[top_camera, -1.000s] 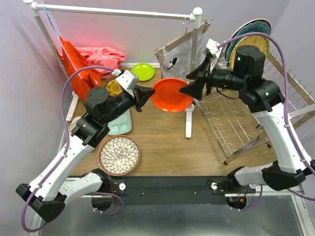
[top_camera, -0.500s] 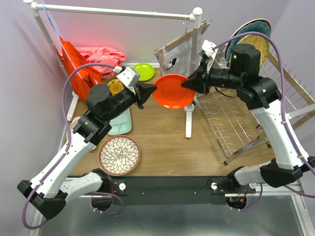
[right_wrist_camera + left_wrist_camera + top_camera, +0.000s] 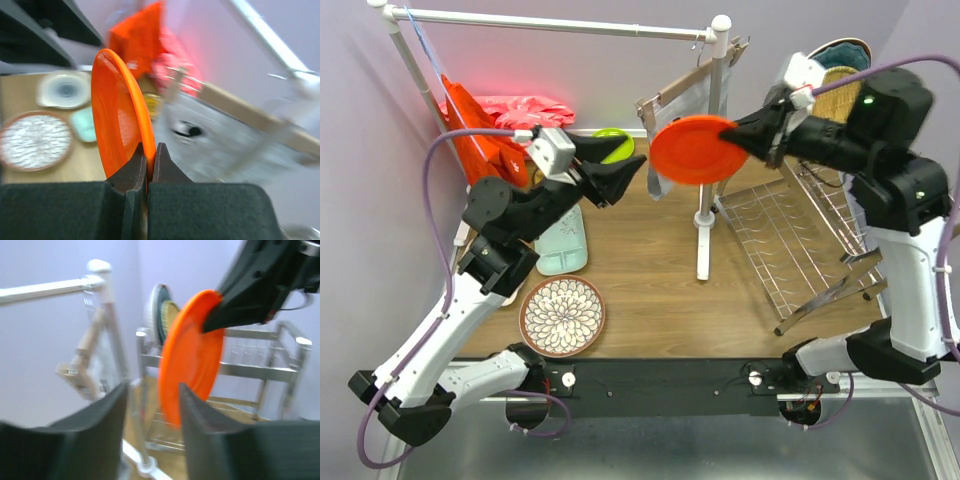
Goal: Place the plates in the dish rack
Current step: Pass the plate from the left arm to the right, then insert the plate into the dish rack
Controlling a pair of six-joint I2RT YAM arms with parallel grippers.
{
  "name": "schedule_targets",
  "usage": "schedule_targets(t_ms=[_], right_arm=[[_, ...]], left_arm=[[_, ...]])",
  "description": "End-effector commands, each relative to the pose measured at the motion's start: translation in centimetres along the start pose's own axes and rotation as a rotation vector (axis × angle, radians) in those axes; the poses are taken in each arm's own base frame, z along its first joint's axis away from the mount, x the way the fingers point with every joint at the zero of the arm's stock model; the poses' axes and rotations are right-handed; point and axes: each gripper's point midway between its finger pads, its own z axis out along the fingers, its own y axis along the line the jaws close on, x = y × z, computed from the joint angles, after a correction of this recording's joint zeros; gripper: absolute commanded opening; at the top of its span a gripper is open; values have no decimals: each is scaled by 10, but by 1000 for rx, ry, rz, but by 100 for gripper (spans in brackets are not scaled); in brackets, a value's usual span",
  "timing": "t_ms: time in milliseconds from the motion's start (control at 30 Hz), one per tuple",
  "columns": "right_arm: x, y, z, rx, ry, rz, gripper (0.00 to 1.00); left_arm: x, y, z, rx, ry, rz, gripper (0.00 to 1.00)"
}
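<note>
My right gripper [image 3: 735,133] is shut on the rim of the orange plate [image 3: 692,150] and holds it on edge in the air, left of the dish rack [image 3: 790,240]. The right wrist view shows the rim of the orange plate [image 3: 117,110] pinched between the jaws of the right gripper [image 3: 149,160]. My left gripper [image 3: 628,178] stands open and empty, apart from the plate on its right. In the left wrist view the orange plate [image 3: 192,355] hangs beyond the left gripper [image 3: 152,405]. Teal and woven plates [image 3: 840,70] stand at the rack's far end.
A brown-rimmed floral plate [image 3: 562,316], a mint tray [image 3: 563,250] and a lime green plate [image 3: 610,140] lie on the table. A white pipe rail [image 3: 560,22] has a post [image 3: 704,230] between the arms. Red and pink cloths [image 3: 490,130] hang at the back left.
The right gripper shut on the orange plate's rim. The left gripper opened, let the plate go and rose. The right arm carried the plate up and to the right.
</note>
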Motion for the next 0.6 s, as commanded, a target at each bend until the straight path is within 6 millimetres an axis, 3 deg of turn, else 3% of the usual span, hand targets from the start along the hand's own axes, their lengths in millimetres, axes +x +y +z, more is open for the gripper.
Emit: schedule_targets(t_ms=[0, 67, 100, 167, 400, 567], right_arm=[[-49, -53, -66, 312, -50, -226, 0], [-55, -74, -82, 412, -23, -306, 0], [-62, -88, -100, 501, -5, -341, 0], [-69, -94, -120, 569, 17, -402, 0], [-42, -135, -181, 831, 356, -643, 0], [-20, -144, -206, 849, 616, -803, 0]], left_arm=[[-52, 32, -9, -178, -112, 71, 63], [-60, 42, -14, -238, -125, 103, 65], [-62, 46, -17, -260, -126, 117, 68], [-62, 53, -23, -303, -127, 146, 69], [-38, 51, -28, -279, -102, 146, 70], [-16, 46, -28, -236, -72, 167, 70]])
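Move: The right hand already holds the orange plate by its rim. The yellow plate, beside which the rack's upper tier is free, stands about 33 cm ahead of that hand, 28 cm to its right and 20 cm lower; the clothes-rack post stands 24 cm straight ahead. From the empty left hand the orange plate's middle is roughly 13 cm to the right and 4 cm ahead, about level. Swing the right hand, plate still pinched, some 19 cm to the right towards the dish rack's upper tier, lifting it about 10 cm. Meanwhile turn the wrist some 45 degrees clockwise and tip the fingers upward until they point mostly forward. Draw the left gripper, already clear of the plate, about 6 cm left and open it wider; let it rise about 4 cm, then start to sink. ##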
